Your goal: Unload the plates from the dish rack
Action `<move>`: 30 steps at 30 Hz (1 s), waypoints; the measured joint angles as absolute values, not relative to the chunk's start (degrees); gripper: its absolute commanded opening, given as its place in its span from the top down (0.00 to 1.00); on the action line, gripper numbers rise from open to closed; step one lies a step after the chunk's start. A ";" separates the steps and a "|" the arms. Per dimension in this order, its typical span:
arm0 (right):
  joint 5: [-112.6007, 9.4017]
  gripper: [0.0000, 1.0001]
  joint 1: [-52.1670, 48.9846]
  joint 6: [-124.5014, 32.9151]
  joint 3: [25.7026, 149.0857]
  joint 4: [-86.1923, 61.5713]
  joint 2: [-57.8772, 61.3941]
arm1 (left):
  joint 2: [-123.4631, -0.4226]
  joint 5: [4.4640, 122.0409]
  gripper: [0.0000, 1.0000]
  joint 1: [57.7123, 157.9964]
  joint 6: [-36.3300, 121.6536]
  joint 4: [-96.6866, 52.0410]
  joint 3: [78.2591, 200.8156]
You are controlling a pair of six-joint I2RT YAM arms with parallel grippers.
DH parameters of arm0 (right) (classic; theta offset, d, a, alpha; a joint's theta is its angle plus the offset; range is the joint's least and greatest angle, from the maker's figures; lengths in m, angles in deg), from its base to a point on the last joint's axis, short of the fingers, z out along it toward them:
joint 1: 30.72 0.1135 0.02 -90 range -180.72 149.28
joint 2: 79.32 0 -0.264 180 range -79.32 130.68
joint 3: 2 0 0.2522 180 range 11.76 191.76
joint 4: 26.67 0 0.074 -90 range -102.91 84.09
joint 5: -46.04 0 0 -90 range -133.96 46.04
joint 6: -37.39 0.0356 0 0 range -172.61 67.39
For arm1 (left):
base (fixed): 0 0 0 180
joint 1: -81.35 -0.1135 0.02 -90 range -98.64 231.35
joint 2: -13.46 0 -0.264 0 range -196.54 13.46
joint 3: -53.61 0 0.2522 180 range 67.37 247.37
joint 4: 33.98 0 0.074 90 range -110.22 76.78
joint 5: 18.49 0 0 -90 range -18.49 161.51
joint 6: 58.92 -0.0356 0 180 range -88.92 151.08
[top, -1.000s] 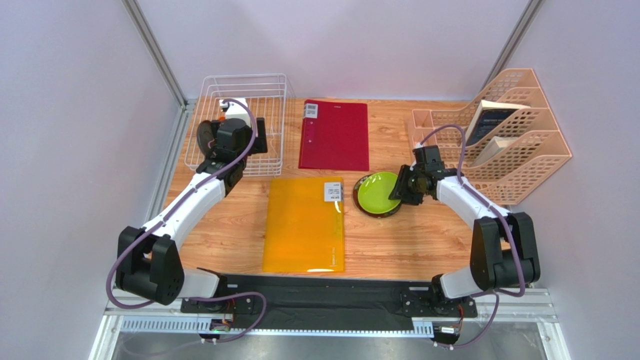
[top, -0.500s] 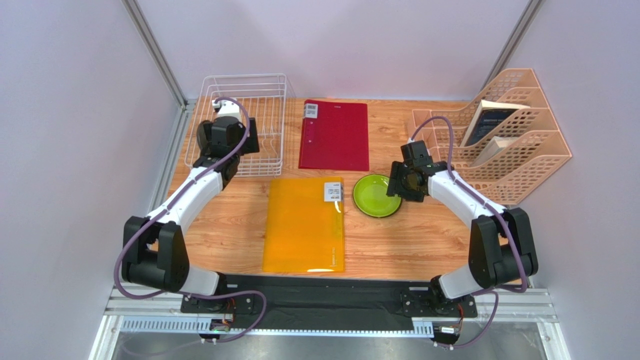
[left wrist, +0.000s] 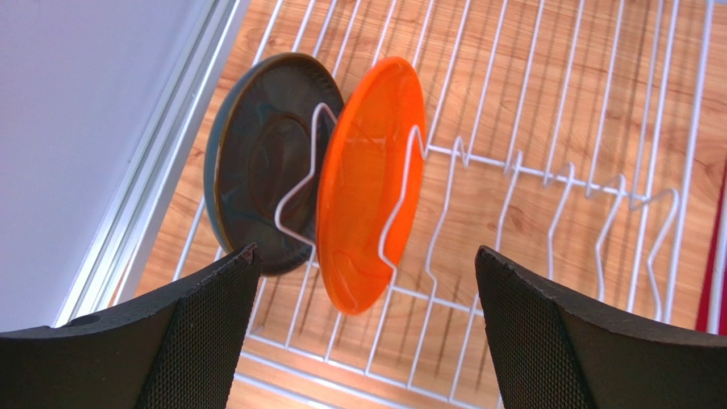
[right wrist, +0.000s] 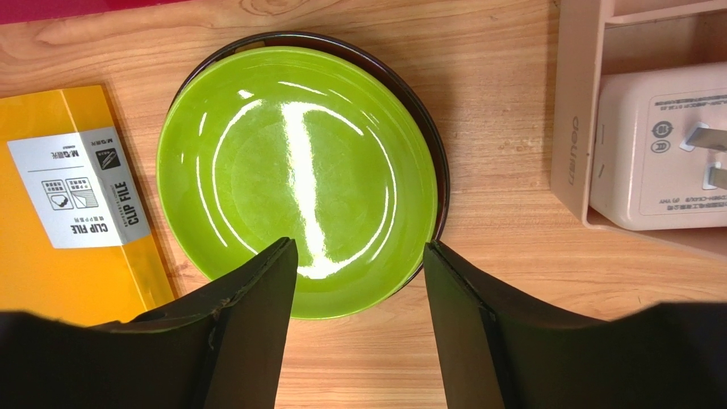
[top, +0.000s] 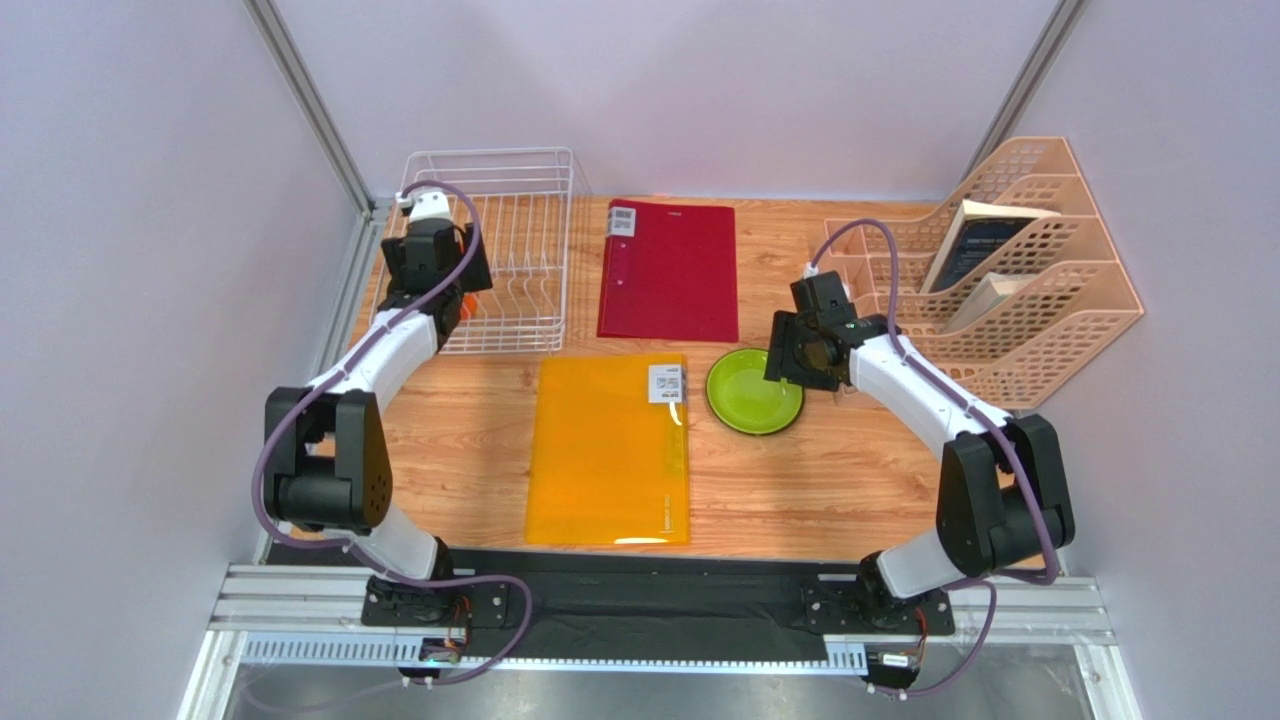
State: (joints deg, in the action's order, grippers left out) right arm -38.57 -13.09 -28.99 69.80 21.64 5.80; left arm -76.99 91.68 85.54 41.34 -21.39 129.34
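The white wire dish rack (top: 559,225) stands at the back left. In its left end, between the tines (left wrist: 546,175), an orange plate (left wrist: 371,183) and a dark teal-grey plate (left wrist: 256,162) stand on edge. My left gripper (left wrist: 365,256) hovers above them, open wide and holding nothing. A lime green plate (top: 753,390) lies flat on the table, stacked on a dark plate of which only the rim (right wrist: 437,162) shows. My right gripper (right wrist: 358,251) is open just above the green plate's (right wrist: 294,175) near edge, with nothing between its fingers.
A red folder (top: 669,270) lies beside the rack and a yellow folder (top: 609,450) in front of it, close to the green plate. A peach file organiser (top: 1007,285) with books and a white plug adapter (right wrist: 657,145) stands at the right. The metal frame rail (left wrist: 171,162) runs along the rack's left side.
My right gripper opened and let go of the green plate, which now lies flat, then drew back a little. My left arm swung to the rack's left end, over the two plates.
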 measured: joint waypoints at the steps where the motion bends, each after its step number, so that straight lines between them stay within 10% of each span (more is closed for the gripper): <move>1: -38.68 0.39 -13.05 -28.99 69.80 21.64 5.82 | -77.84 91.50 0.01 85.08 41.45 -21.43 129.98; 18: -39.58 0.40 -12.89 -28.97 69.80 20.96 9.45 | -88.88 87.94 0.28 82.81 45.32 -23.03 134.68; 30: -40.41 0.40 -12.89 -28.99 69.84 20.22 12.14 | -88.07 90.28 0.81 82.76 44.95 -26.04 133.02</move>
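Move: The orange plate's middle stands about 6 cm ahead of the left hand, 1 cm to its left and some 6 cm lower. The dark plate is 5 cm farther left and 1 cm nearer, while the rack's right side runs about 16 cm to the right of the orange plate. The right hand has the orange plate roughly 50 cm to its left, 17 cm ahead and 2 cm higher; the green plate lies 4 cm left, level, 6 cm below. The left fingers close from wide open around the near upper rim of the orange plate and come to pinch it, one finger on each face, after the hand has sunk about 5 cm and reached 3 cm forward into the rack, edging slightly left. The empty right hand sinks some 3 cm towards the green plate with its fingers staying part open, touching nothing that can be made out. ##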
